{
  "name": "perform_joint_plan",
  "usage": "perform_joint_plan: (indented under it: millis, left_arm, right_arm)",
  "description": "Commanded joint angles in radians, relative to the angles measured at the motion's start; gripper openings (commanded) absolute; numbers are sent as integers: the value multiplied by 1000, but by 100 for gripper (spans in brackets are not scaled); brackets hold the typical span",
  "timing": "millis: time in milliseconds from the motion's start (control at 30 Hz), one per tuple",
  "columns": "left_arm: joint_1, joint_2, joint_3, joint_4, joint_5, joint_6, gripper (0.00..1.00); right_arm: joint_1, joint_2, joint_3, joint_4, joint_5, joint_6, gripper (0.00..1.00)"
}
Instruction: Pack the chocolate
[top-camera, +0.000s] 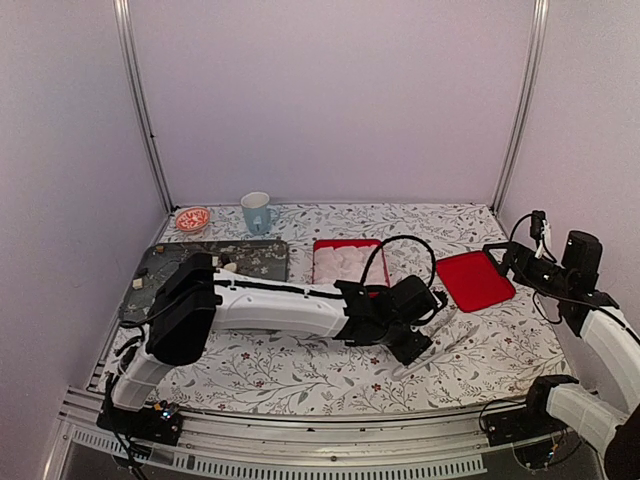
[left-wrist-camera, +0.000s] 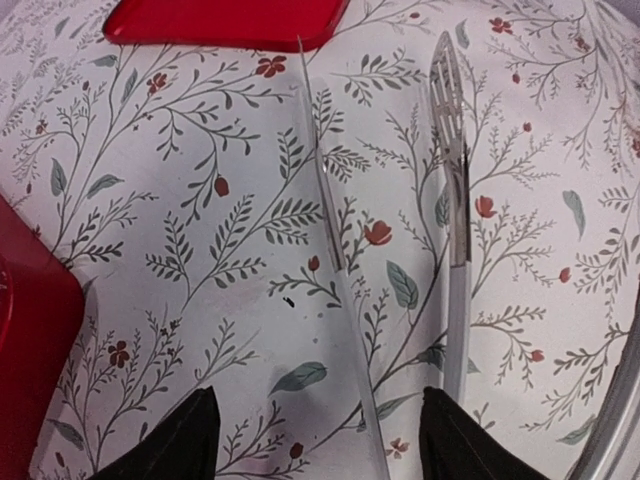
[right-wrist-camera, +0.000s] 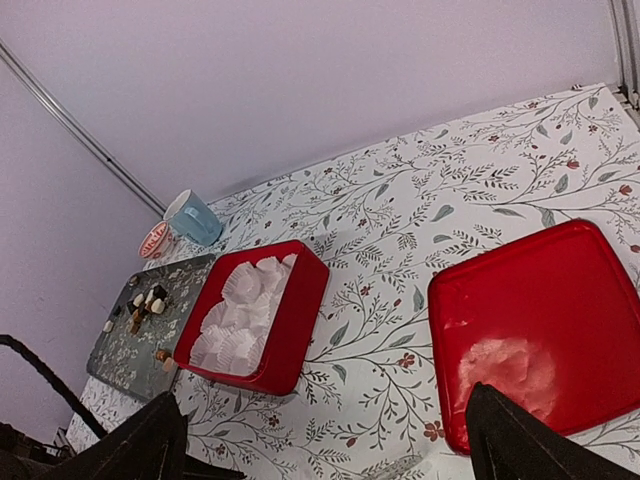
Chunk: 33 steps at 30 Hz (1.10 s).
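The chocolate (right-wrist-camera: 148, 300) lies as small dark, tan and whitish lumps on a dark grey tray (right-wrist-camera: 120, 360), also seen at the left in the top view (top-camera: 250, 262). The red box (top-camera: 345, 262) next to it holds white paper cups (right-wrist-camera: 240, 315). Its red lid (top-camera: 475, 280) lies to the right. My left gripper (top-camera: 418, 345) is low over the cloth, jaws apart astride metal tongs (left-wrist-camera: 452, 170); whether a finger touches them I cannot tell. My right gripper (right-wrist-camera: 330, 450) is open, empty and raised at the right.
A blue cup (top-camera: 258, 212) and a small red-and-white bowl (top-camera: 192, 218) stand at the back left. The left arm stretches across the front of the red box. In the left wrist view the box's corner (left-wrist-camera: 35, 310) is at the left and the lid (left-wrist-camera: 225, 20) at the top.
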Motion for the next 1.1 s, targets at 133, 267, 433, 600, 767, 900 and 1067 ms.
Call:
perform_joint_plan:
  millis: [133, 267, 433, 600, 767, 900, 1067]
  left_arm:
    - [-5, 120, 155, -117, 6, 26, 61]
    - [-5, 159, 193, -142, 12, 26, 50]
    - [0, 175, 200, -157, 16, 22, 33]
    - [16, 118, 131, -147, 20, 4, 10]
    - [39, -51, -39, -13, 86, -32, 0]
    - [78, -201, -197, 124, 162, -93, 0]
    - [130, -405, -339, 253, 160, -152, 0]
  right_arm:
    - [-9, -4, -17, -9, -32, -1, 99]
    - [-11, -3, -18, -10, -32, 2, 99]
    - [-11, -5, -19, -11, -38, 2, 99]
    - [-11, -8, -21, 2, -63, 1, 99]
    - [-11, -32, -23, 77, -158, 23, 99]
    - [-11, -71, -15, 154, -243, 61, 99]
    - [-8, -84, 14, 228, -345, 103, 98]
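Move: The tongs lie flat on the table under the open left hand, their middle about 5 cm ahead, 5 cm to its right and 5 cm below, handles nearest. From that hand, the red box of paper cups sits roughly 19 cm ahead and 14 cm left, and the red lid some 18 cm ahead and 14 cm right. From the right hand, the tongs are about 7 cm back, 9 cm left and 20 cm below. Left hand sinks about 5 cm, pinches the tongs' handle, lifts 8 cm up-and-left; open right hand rises. ##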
